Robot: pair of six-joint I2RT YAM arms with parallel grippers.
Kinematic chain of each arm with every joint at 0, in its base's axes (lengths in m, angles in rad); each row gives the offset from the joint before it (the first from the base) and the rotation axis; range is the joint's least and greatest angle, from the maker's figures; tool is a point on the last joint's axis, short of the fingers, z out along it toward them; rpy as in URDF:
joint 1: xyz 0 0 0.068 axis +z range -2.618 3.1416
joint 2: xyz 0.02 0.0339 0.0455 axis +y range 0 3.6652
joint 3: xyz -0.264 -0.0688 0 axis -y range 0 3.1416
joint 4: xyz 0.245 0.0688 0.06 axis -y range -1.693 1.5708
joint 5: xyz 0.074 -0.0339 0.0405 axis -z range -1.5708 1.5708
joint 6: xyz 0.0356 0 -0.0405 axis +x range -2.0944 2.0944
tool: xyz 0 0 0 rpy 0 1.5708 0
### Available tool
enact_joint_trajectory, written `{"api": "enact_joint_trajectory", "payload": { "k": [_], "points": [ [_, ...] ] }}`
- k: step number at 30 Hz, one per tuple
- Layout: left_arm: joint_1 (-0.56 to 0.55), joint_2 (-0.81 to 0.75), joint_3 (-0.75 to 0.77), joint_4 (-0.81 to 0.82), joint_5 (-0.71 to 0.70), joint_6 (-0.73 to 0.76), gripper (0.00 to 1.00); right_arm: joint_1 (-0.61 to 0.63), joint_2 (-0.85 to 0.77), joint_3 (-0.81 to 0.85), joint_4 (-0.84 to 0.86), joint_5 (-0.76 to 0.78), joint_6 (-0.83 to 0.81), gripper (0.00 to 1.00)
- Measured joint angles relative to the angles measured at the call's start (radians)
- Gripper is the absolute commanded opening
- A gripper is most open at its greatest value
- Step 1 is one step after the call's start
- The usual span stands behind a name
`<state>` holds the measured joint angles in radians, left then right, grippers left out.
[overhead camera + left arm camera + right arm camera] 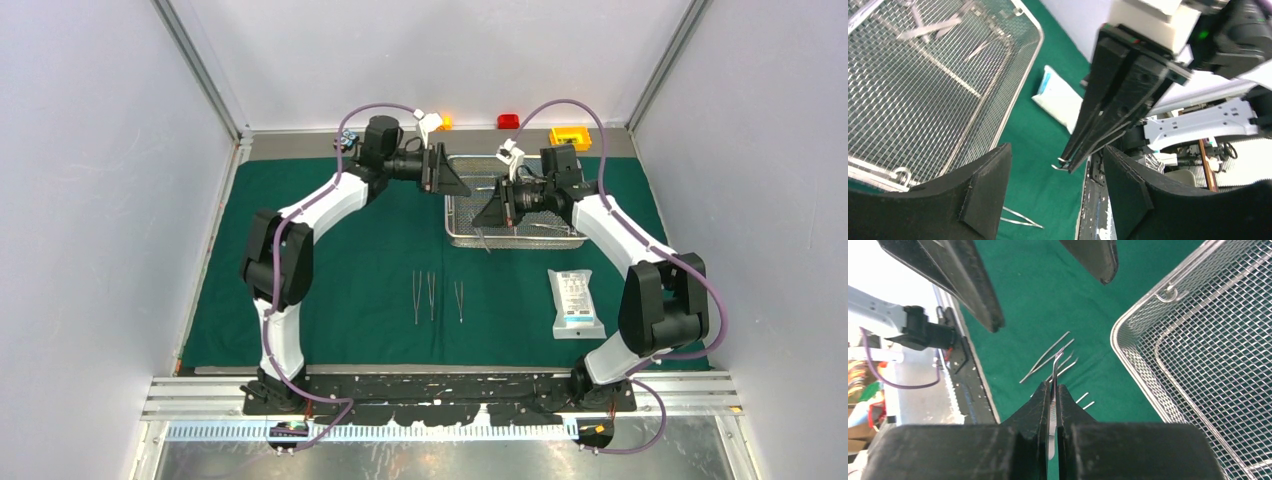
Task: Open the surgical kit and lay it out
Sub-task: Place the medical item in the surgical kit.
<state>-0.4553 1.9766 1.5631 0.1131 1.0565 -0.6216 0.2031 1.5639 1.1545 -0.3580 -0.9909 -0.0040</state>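
The surgical kit lies on a dark green drape [350, 250]. Its steel mesh tray [560, 238] stands at the back with a few instruments in it. Three slim tweezers [432, 296] lie side by side in front of it, and the white pouch [576, 302] to their right. My right gripper [1053, 387] is shut on a thin silver tweezer [1054, 367] whose tips stick out past its fingers, above the tray's front left corner. My left gripper [1057, 150] is open over the tray's left end, its fingers on either side of the right gripper's tip [1060, 164].
A yellow box [570, 137], a red block [508, 121] and an orange block [443, 122] sit behind the drape at the back wall. White walls close in both sides. The two wrists are close together over the tray's left end.
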Motion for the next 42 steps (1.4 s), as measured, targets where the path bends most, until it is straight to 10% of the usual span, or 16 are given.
{"api": "enact_joint_trajectory", "payload": {
  "k": [23, 42],
  "points": [
    [-0.062, 0.040, 0.092, -0.375, -0.238, 0.061, 0.67, 0.097, -0.032, 0.031, -0.078, 0.315, -0.070, 0.01],
    [-0.075, 0.094, 0.106, -0.363, -0.218, -0.037, 0.41, 0.099, -0.033, 0.031, -0.084, 0.359, -0.070, 0.01]
  ]
}}
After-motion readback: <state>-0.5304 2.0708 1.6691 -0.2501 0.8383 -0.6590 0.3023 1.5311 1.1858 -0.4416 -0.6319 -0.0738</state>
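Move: The medical item, a thin metal instrument, is upright in the right hand's fingers; from the left hand it lies about 5 cm back, 4 cm to the right and 6 cm lower. Its goal, the open left gripper, is some 5 cm ahead, 4 cm left and 6 cm above the right hand. From the right hand, the wire tray's middle lies roughly 4 cm ahead, 9 cm right and 15 cm below, the nearest laid tweezers about 16 cm back, 3 cm left and 18 cm below. The left hand sinks about 6 cm and edges 2 cm to the right, its fingers tipping further down, to bring its open jaws around the upper end of the medical item, and late in the descent they narrow from about two thirds open to under half. The right hand keeps its closed grip on the item and offers it up, easing some 2 cm down and a little forward while its fingers tip about 15 degrees further downward, and then stays nearly still. ##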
